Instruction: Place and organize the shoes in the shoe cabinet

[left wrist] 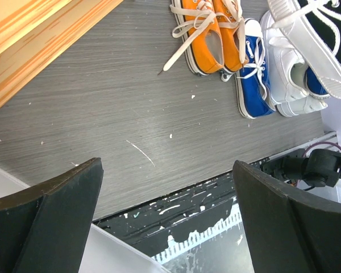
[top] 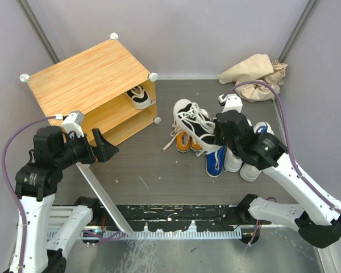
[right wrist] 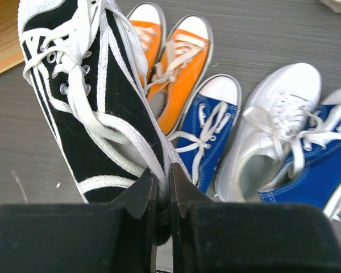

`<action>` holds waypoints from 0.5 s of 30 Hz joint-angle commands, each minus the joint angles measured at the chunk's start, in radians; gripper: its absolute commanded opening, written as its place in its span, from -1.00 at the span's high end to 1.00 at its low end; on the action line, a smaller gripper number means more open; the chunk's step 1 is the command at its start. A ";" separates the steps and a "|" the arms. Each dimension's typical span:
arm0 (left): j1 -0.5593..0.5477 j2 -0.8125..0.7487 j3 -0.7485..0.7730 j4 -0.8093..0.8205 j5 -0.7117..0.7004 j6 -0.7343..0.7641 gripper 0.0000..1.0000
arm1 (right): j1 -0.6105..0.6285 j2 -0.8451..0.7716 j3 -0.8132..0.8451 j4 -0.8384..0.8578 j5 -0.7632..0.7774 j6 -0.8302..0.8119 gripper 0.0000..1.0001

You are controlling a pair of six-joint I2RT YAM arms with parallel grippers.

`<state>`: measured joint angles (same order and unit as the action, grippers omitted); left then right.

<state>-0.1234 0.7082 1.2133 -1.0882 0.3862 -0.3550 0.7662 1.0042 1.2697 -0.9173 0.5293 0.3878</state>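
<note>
The shoe cabinet [top: 91, 79] stands at the back left, with one black shoe [top: 139, 96] on its upper shelf. My right gripper [top: 216, 135] is shut on the heel edge of the other black shoe [top: 193, 120] and holds it above the floor; the wrist view shows the gripper [right wrist: 163, 170] pinching the black shoe [right wrist: 96, 96]. Below lie the orange pair [right wrist: 176, 74], a blue shoe [right wrist: 210, 125], a white shoe [right wrist: 278, 119] and a second blue shoe [right wrist: 318, 170]. My left gripper [top: 102, 149] is open and empty in front of the cabinet, its wrist view [left wrist: 167, 165] looking at bare floor.
A long white panel [top: 102, 196] slants from the cabinet's front toward the near edge. A beige cloth bundle [top: 256, 71] lies in the back right corner. A second white shoe [top: 251, 170] lies beside the first. Grey walls close in the sides.
</note>
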 commanded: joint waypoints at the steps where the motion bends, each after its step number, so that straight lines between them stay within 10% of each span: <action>1: -0.002 -0.011 0.033 0.047 -0.023 0.002 -0.96 | 0.011 0.025 0.062 0.122 -0.184 -0.061 0.98; 15: -0.002 -0.015 0.040 0.042 -0.010 0.007 -0.96 | 0.046 0.265 0.145 0.420 -0.470 -0.104 0.98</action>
<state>-0.1234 0.6975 1.2209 -1.0885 0.3634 -0.3546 0.8101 1.2392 1.3262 -0.7422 0.1547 0.2932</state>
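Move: The held black-and-white shoe is bound for the open shelf space in the cabinet, some 35 cm left of the right hand, 12 ahead and 4 below. Its mate on that shelf stands about 29 cm left, 15 ahead and 3 below; the orange pair lies 8 left, 13 ahead, and the blue shoe 3 right, 2 ahead, both some 18 below. From the left hand, the space is about 16 cm ahead, 5 right and 5 below. The black-and-white shoe, still pinched at its heel end by the right hand and already up in the air, is carried about 11 cm left towards the cabinet's open front, speeding up from a slow start. The hand sinks slightly on the way and turns about 25 degrees counter-clockwise, swinging the toe round to point towards the cabinet; the fingers keep their hold. ##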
